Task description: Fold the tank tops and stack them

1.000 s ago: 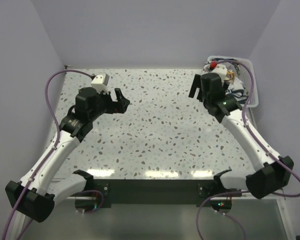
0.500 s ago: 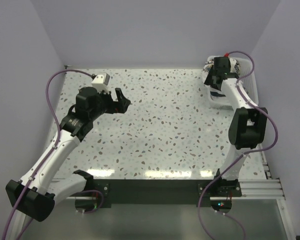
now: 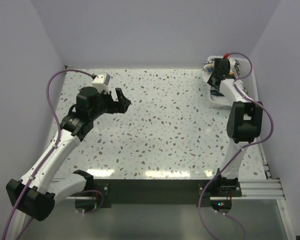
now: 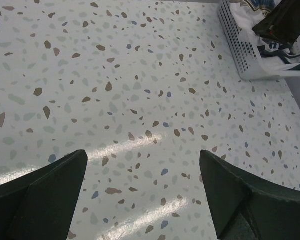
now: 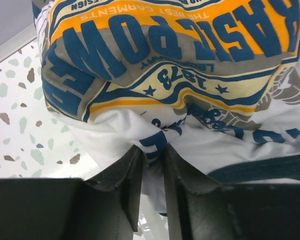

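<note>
A white tank top [image 5: 165,60] with blue and yellow chest print lies bunched in the white basket [image 3: 221,103] at the far right corner. My right gripper [image 5: 152,150] reaches down into that basket, its jaws pinched on a fold of the white cloth just below the print. In the top view the right gripper [image 3: 217,75] is over the basket's left part. My left gripper [image 3: 121,100] hovers over the left half of the table, open and holding nothing. The left wrist view shows its fingers [image 4: 55,185] wide apart above bare tabletop, with the tank top [image 4: 282,47] far off.
The speckled table [image 3: 160,125] stretches between the arms. The perforated basket wall [image 4: 237,45] stands at the far right, close to the side wall. A purple cable [image 3: 52,85] loops beside the left arm.
My right arm reached down into the basket, and its jaws closed on the white tank top. The left arm has not moved.
</note>
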`<state>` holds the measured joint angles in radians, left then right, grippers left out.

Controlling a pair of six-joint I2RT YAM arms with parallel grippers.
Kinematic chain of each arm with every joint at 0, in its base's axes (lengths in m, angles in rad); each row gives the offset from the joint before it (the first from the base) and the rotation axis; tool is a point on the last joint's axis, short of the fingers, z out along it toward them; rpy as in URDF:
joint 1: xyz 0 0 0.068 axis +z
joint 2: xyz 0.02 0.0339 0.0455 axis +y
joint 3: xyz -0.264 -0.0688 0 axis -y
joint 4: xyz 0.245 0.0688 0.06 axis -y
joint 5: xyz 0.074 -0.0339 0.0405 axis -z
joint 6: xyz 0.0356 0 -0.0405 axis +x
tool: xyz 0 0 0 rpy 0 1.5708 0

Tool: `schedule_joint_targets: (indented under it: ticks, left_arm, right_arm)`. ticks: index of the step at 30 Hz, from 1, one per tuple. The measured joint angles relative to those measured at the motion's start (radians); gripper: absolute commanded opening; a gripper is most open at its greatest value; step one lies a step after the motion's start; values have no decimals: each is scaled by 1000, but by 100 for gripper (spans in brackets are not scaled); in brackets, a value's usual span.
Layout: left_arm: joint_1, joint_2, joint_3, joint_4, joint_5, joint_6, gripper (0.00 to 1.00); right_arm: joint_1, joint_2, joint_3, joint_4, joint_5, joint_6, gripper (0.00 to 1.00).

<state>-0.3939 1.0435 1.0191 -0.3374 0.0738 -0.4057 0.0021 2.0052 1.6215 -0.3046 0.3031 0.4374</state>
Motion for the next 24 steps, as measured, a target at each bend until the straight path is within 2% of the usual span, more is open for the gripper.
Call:
schedule_joint_targets:
  ticks: [2,3,4,12,19,24]
  left_arm:
    - [0,5,0,0,0,-1,100]
    - [0,7,0,0,0,-1,100]
    - [0,11,0,1,0,-3,100]
    - [0,32,0,11,1,-3,100]
    - [0,42,13,26,3,-5,100]
    - [0,42,31,34,5,-11,100]
  right_arm:
    - [0,14,4,10,-4,3,13]
    - [0,20,7,10,-6,6,1]
    - [0,24,10,10,-7,5,0]
    - [0,-33,51,-40,-7,5,0]
    - [19,-322,118,-114,-37,-32,0]
    - [154,-480,235,-128,-53,-78,0]
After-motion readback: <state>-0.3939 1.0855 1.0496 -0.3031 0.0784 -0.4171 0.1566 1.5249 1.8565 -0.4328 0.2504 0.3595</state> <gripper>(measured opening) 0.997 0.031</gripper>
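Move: The tank top with orange-and-blue lettering is bunched at my right hand, a white fold of it already between the nearly shut fingers; its middle lies about 4 cm ahead, 4 cm right and 3 cm below. The basket's middle is some 8 cm right, 2 cm ahead and 6 cm lower. A dark patterned garment lies about 11 cm ahead and 7 cm right, 3 cm lower. From my left hand that tank top is roughly 26 cm ahead, 46 cm right and 17 cm lower. I close my right fingers the rest of the way, pinching the white fold of the tank top, then lift fast out of the basket: about 32 cm up, swinging some 9 cm back and, late in the rise, 8 cm left. My fingers keep their pinch while the wrist tips them up about 35 degrees, turning slightly counter-clockwise. ##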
